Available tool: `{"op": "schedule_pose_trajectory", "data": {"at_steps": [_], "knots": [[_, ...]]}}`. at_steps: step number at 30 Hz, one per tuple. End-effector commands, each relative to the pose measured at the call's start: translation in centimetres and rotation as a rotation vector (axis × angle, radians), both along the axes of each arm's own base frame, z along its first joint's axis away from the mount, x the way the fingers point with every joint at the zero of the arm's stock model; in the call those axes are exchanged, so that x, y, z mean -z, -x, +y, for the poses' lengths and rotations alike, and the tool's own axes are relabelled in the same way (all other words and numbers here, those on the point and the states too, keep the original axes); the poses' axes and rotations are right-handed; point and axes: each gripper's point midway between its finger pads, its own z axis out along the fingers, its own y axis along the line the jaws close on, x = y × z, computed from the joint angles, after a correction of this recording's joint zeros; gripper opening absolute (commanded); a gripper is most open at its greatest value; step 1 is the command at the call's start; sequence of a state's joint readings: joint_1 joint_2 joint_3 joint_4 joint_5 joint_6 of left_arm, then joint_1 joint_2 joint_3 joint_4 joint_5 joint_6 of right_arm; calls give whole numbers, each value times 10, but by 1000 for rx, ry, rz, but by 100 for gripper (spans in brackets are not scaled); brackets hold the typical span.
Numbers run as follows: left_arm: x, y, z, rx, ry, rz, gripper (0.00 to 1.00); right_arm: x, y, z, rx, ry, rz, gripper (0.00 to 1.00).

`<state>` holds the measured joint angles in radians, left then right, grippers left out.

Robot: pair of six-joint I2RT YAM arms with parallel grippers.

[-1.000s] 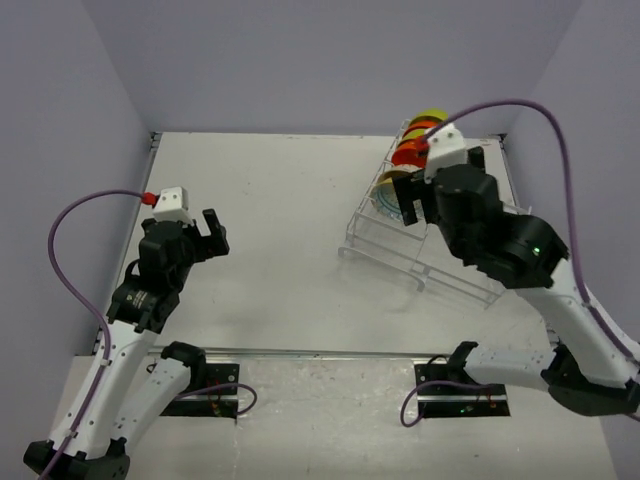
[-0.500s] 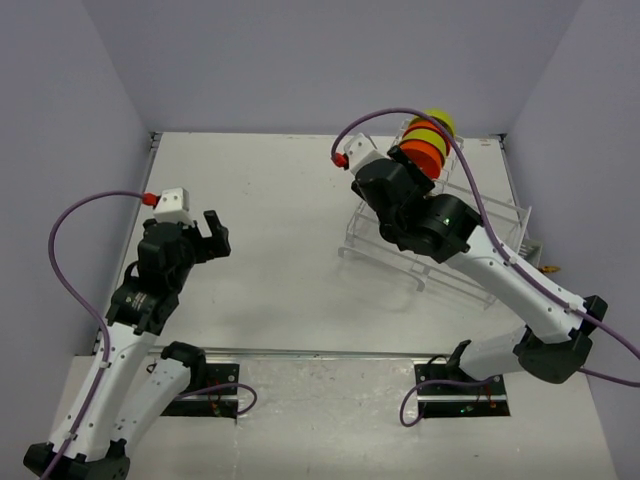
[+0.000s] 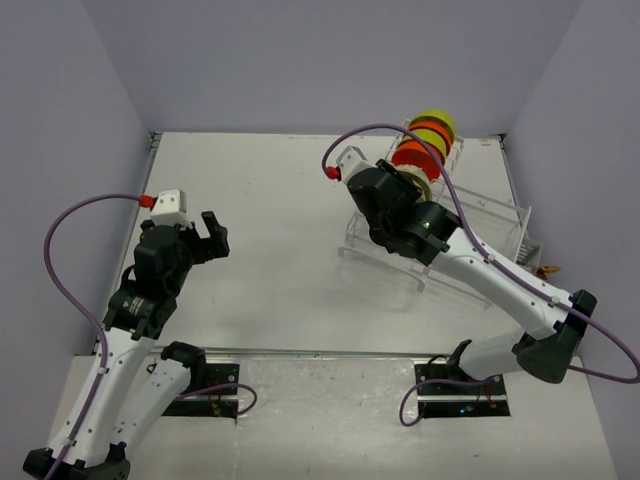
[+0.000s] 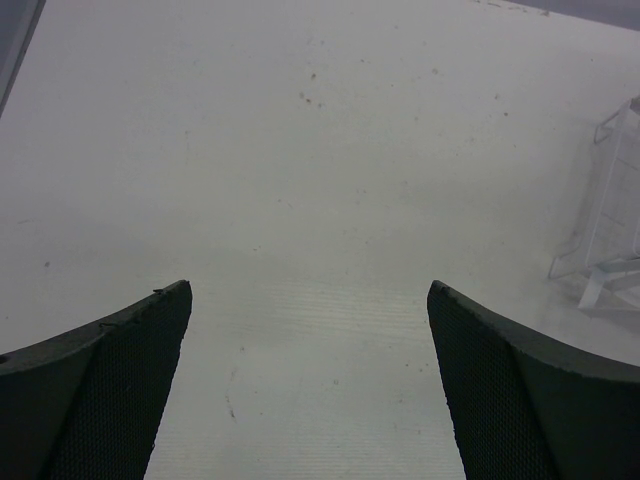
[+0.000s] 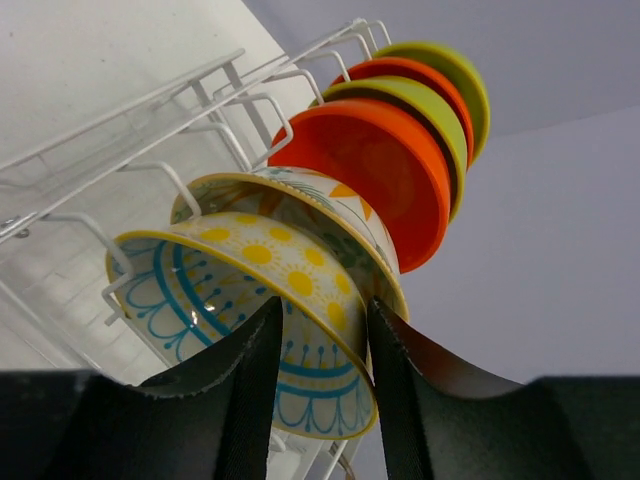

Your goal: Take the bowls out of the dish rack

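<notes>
The white wire dish rack [image 3: 485,215] stands at the back right with bowls on edge in its dividers. In the right wrist view the nearest is a cream bowl [image 5: 250,270] with yellow suns and blue lines, then a second patterned bowl [image 5: 335,205], then orange [image 5: 385,170] and lime-green bowls [image 5: 425,100]. My right gripper [image 5: 323,305] straddles the nearest bowl's rim, one finger inside and one outside, closed in on its wall. The bowl still sits in the rack. My left gripper [image 3: 212,235] hangs open over bare table [image 4: 310,290], holding nothing.
The rack's [image 5: 150,110] lower flat wire section stretches toward the near right. The rack's corner [image 4: 610,220] shows at the right edge of the left wrist view. Walls close the table on the left, back and right.
My right arm has swung left and turned so its wrist reaches the bowls from the rack's left side. Its jaws have narrowed around the nearest bowl's rim. The left arm has not moved.
</notes>
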<state>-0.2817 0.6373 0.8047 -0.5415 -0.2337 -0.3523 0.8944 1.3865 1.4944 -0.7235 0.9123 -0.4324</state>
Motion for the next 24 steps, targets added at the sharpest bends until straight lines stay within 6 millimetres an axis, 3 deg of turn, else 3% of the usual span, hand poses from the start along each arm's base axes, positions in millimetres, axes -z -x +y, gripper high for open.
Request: {"op": "schedule_pose_trajectory", "data": {"at_steps": [1, 5, 7, 8, 14, 24], "knots": [[-4, -2, -3, 16, 6, -23, 100, 3, -3, -3, 2, -40, -24, 39], [-3, -2, -3, 16, 5, -19, 100, 8, -1, -6, 19, -51, -27, 25], [-2, -2, -3, 19, 6, -17, 100, 9, -1, -8, 24, -53, -34, 23], [-2, -3, -4, 22, 6, -15, 100, 7, -1, -8, 27, -56, -41, 16], [0, -4, -5, 23, 5, -8, 100, -3, 1, -15, 38, -59, -83, 0], [4, -6, -6, 30, -1, 10, 100, -28, 7, -24, 62, -87, -152, 0]]}}
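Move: The front sun-patterned bowl's upper rim is already between the right hand's open fingers; its middle lies about 3 cm ahead, 3 cm left and 5 cm below. Behind it, at much the same height, the second patterned bowl sits roughly 6 cm ahead and 2 cm left of the hand, and the orange bowl some 11 cm straight ahead. From the left hand the front bowl is about 39 cm right and 9 cm ahead, roughly level. The right hand shifts about 2.5 cm right, closing its fingers to pinch the front bowl's upper rim. ##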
